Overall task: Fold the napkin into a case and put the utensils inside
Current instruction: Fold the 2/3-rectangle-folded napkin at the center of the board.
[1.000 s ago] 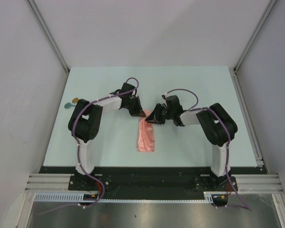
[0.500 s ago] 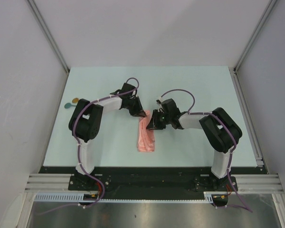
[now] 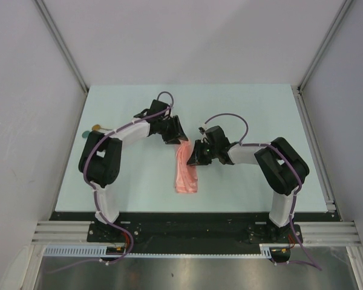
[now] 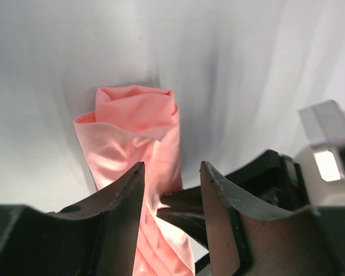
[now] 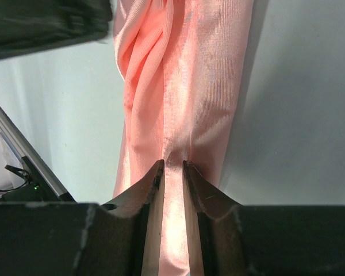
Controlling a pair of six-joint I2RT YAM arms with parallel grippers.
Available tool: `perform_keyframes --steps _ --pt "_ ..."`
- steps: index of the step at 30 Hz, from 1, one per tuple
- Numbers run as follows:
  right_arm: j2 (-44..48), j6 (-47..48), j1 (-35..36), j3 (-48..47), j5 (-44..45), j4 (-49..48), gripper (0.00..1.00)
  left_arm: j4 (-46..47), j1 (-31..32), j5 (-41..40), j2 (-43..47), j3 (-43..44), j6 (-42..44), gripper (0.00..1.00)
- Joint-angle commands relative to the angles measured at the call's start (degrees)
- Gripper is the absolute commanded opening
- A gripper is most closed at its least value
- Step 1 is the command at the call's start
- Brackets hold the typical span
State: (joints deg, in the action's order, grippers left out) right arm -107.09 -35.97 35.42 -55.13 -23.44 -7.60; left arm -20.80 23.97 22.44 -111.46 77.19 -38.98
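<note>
The napkin [image 3: 186,171] lies mid-table as a narrow salmon-pink layered strip, running near to far, with its far end rolled over [image 4: 133,118]. My left gripper [image 3: 175,135] hovers open over that far end, jaws apart [image 4: 171,179], with cloth beneath them and nothing pinched. My right gripper [image 3: 193,159] comes in from the right and is slightly open over the napkin [image 5: 187,80], with no cloth squeezed between its fingertips [image 5: 172,167]. The utensils [image 3: 92,130] lie at the table's left edge, partly behind the left arm.
The right gripper's dark fingers [image 4: 187,211] show between my left jaws, so the two grippers are very close. The left gripper's body [image 5: 46,23] fills the top-left corner of the right wrist view. White walls enclose the pale table [image 3: 260,115] on three sides.
My left gripper has opened and let go of the napkin's far end, lifting back slightly as its elbow swung left. The right gripper moved nearer along the cloth and stayed slightly open.
</note>
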Motion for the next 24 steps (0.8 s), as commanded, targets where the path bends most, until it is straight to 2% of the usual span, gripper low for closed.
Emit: perform_keyframes --steps 1,6,10,17,20,21,23,24 --pt "-0.05 0.72 0.26 0.47 -0.02 -0.14 0.24 -2.14 -1.20 1.82 6.34 -0.37 3.47 0.50" --pt "0.12 1.16 0.44 -0.67 0.50 1.00 0.23 -4.69 -2.43 0.77 11.78 -2.91 6.37 0.51" --pt "0.92 2.13 1.49 -2.34 1.64 3.02 0.24 -4.69 -4.10 0.15 15.74 -8.96 7.52 0.50" --pt "2.50 4.76 4.30 -8.93 8.05 16.46 0.28 -5.39 -6.04 -2.75 23.47 -14.87 9.80 0.49" --pt "3.29 5.38 5.71 -11.57 13.05 21.65 0.42 -5.75 -7.00 -3.10 26.03 -16.28 10.42 0.49" --pt "3.46 5.47 5.97 -12.79 13.59 22.88 0.50 -5.83 -7.35 -2.93 26.99 -16.89 10.68 0.49" --pt "3.12 5.56 7.11 -13.94 15.43 25.78 0.60 -5.83 -8.14 -1.96 27.87 -17.42 11.03 0.49" --pt "2.77 5.64 7.47 -15.51 15.88 27.79 0.62 -5.83 -8.41 -1.61 28.75 -18.03 11.12 0.49"
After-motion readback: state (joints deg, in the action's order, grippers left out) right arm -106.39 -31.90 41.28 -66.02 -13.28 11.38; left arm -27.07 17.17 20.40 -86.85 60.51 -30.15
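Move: The narrow folded napkin lies lengthwise beneath both hands. Its middle is about 10 cm back from the left hand, 2 cm to its right and 5 cm below. From the right hand the middle is some 2 cm back, 2 cm left and 1 cm down. The yellow spoon lies roughly 29 cm left and 9 cm ahead of the left hand, the green spoon about 32 cm left and 6 cm ahead, both about 5 cm lower. The napkin's far end is left behind as the left hand, already clear and half open, first rises about 4 cm, then sweeps left and back, ending some 10 cm off sideways. The right hand keeps its narrow fingertips at the napkin's right-hand layer, then opens them, easing up, left and slightly back while tilting about 10 degrees steeper downwards. ##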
